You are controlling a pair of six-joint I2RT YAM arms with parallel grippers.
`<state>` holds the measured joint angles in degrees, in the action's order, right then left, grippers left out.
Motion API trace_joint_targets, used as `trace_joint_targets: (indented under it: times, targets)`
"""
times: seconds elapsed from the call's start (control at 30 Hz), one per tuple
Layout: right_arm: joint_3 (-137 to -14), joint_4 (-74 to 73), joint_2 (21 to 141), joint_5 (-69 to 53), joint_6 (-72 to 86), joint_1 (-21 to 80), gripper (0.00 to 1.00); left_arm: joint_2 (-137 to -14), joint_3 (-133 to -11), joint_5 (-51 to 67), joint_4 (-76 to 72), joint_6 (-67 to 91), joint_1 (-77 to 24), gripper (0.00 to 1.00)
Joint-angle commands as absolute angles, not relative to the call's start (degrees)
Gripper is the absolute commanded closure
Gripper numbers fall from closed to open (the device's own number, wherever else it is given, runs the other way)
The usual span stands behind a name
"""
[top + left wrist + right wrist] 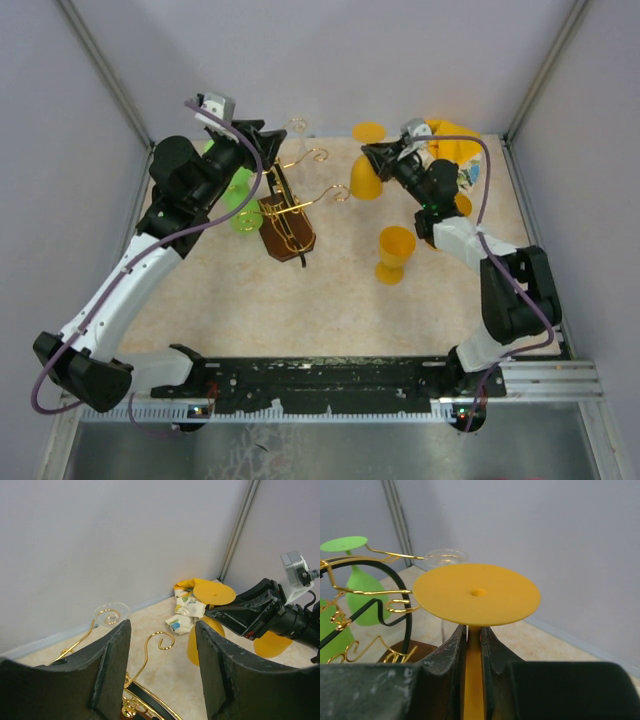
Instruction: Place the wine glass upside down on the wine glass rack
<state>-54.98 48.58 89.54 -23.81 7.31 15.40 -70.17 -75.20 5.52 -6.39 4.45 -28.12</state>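
Observation:
A yellow wine glass (476, 594) hangs upside down, foot disc on top, with my right gripper (474, 640) shut on its stem. In the top view the yellow wine glass's bowl (365, 182) sits just right of a curled arm tip of the wine glass rack (288, 225), a gold wire stand on a brown base. The right gripper (385, 155) holds it from the right. My left gripper (162, 630) stands open above the rack's gold arms (150, 650), nothing between its fingers (112, 670). In the top view the left gripper (268, 140) is at the rack's far left side.
Green glasses (240, 195) hang upside down on the rack's left side. A clear glass (297, 130) hangs at its far end. Another yellow glass (393, 252) stands upright on the mat. A yellow and white cloth (450, 140) lies in the far right corner.

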Motion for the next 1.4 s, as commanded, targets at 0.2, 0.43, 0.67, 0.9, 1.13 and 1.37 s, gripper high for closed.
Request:
trace_joint_targets:
  times: [0.2,0.43,0.67,0.9,1.13,1.37]
  targets:
    - [-54.7,70.0,97.5,-31.3,2.3,19.2,1.00,-69.2,-76.9,6.4,-4.1,4.0,-27.7,0.39]
    - [-57.6,71.3,100.6,-38.3,5.0,19.2,1.00,-69.9,-77.3,8.0,-4.2,4.3,-27.7,0.39]
    - [-59.8,72.5,102.4,-42.9,6.7,19.6,1.00,-70.6,-77.3,7.8,-4.1,4.4,-27.7,0.39]
    - [-62.8,67.8,104.5,-44.9,5.7,20.6,1.00,-71.1,-77.6,8.1,-4.0,4.5,-27.7,0.39]
    - [-64.6,63.8,105.7,-45.6,3.0,22.2,1.00,-71.2,-77.6,8.2,-3.6,4.4,-27.6,0.39]
    - [-67.0,63.3,107.4,-45.5,3.4,23.5,1.00,-71.5,-77.4,8.5,-3.6,4.6,-27.6,0.39]
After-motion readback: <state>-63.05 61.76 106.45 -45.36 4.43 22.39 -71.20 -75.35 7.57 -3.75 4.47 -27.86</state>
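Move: The orange wine glass already hangs upside down from my right fingers, held by the stem just under its foot. The free middle right hook of the rack, where it is going, lies about 13 cm to this hand's left, level fore and aft and a couple of centimetres lower. The clear glass hangs some 16 cm left and 9 cm ahead; the near right hook is about 7 cm left and 7 cm back. From my left hand, the middle hook is roughly 8 cm ahead, 7 cm right and 10 cm below. My right hand keeps its pinch on the stem and carries the upside-down glass about 11 cm to the left, towards the middle right hook, sinking about 4 cm with a small rise midway and drawing back a little. Along the way I turn the wrist some 25 degrees counter-clockwise, so the fingers come to point mostly left, at the rack. ##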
